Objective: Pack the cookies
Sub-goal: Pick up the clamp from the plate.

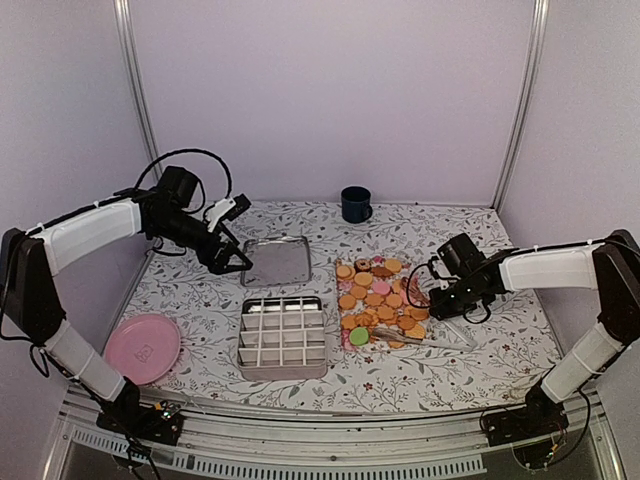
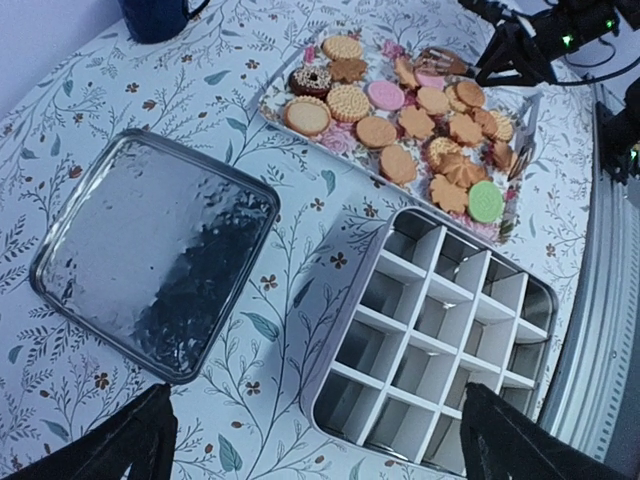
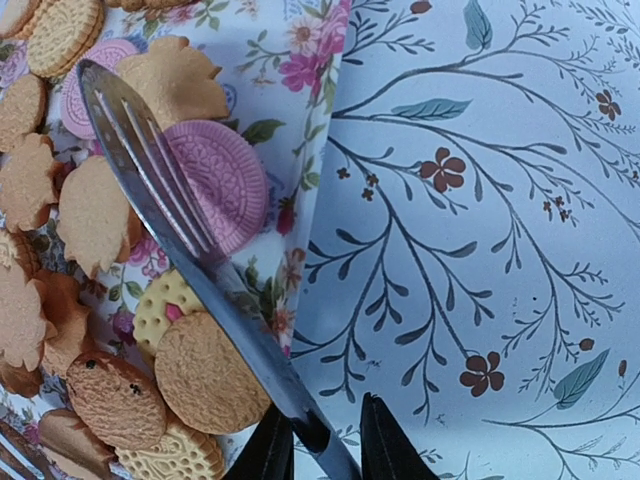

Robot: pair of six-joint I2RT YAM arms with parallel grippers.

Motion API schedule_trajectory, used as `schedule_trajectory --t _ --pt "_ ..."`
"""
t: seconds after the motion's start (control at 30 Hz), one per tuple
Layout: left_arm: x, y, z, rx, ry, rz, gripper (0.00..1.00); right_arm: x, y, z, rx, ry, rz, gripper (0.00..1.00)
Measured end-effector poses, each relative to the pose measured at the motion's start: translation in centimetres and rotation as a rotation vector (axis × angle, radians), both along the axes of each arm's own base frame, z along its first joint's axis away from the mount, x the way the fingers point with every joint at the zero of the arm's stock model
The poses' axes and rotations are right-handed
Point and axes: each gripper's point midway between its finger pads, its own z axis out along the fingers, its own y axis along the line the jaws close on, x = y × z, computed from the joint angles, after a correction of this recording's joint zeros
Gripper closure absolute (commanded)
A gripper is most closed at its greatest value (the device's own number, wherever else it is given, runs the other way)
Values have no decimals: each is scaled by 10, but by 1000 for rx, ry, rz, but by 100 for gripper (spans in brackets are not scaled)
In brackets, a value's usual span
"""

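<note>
The cookies [image 1: 378, 300] [image 2: 420, 125] [image 3: 205, 370] lie spread on a floral sheet [image 1: 400, 342] right of centre: mostly tan, a few pink, one green [image 2: 487, 200]. Metal tongs [image 3: 150, 170] [image 1: 430, 338] lie slantwise across them. My right gripper [image 3: 322, 410] [image 1: 438, 308] straddles the tongs' handle; the left finger touches it and a narrow gap shows at the right finger. A divided tin [image 1: 283, 335] [image 2: 440, 330] with bare white compartments stands in front of centre. My left gripper [image 2: 315, 400] [image 1: 240, 262] hovers wide open near the tin's back left corner, holding nothing.
The tin's shiny lid [image 1: 275, 260] [image 2: 150, 250] lies flat behind the tin. A dark blue mug [image 1: 355, 204] [image 2: 155, 15] stands at the back. A pink plate [image 1: 142, 348] sits at the front left. Walls close the table on three sides.
</note>
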Motion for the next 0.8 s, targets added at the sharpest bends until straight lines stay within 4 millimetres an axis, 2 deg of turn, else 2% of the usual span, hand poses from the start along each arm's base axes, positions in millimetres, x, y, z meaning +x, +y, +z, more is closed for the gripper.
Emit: schedule_trajectory --t 0.37,0.57,0.7,0.8 --pt "-11 -5 -1 27 22 -34 1 -6 9 0 -18 -5 41 100" --pt "-17 -10 -3 36 25 -57 1 -7 9 4 -41 -27 49 100" --pt "-22 -16 -1 36 20 -89 1 -7 17 25 -31 -88 79 100" --pt "-26 -24 7 29 7 -123 1 -6 31 46 -17 -144 126 100"
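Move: Straddling the slotted leg of the V-shaped clamp, the right fingers are about 1 cm above it, with the whole clamp's middle some 2 cm back and 1 cm left. The nearest round cookie lies 5 cm left and 2 cm ahead, a pink cookie 8 cm left and 7 cm ahead, and the plate's middle about 15 cm left and 3 cm ahead. From the left hand, the clamp is roughly 46 cm right, 4 cm back and 16 cm below. Shutting on the clamp's slotted leg while easing about 1 cm left, the right fingers pinch it, pause, then lift it nearly 5 cm and carry it another 2 cm left towards the plate's middle, tipping outward and turning counter-clockwise by under 10 degrees each. The empty left hand stays open and drifts some 3 cm back and right. ##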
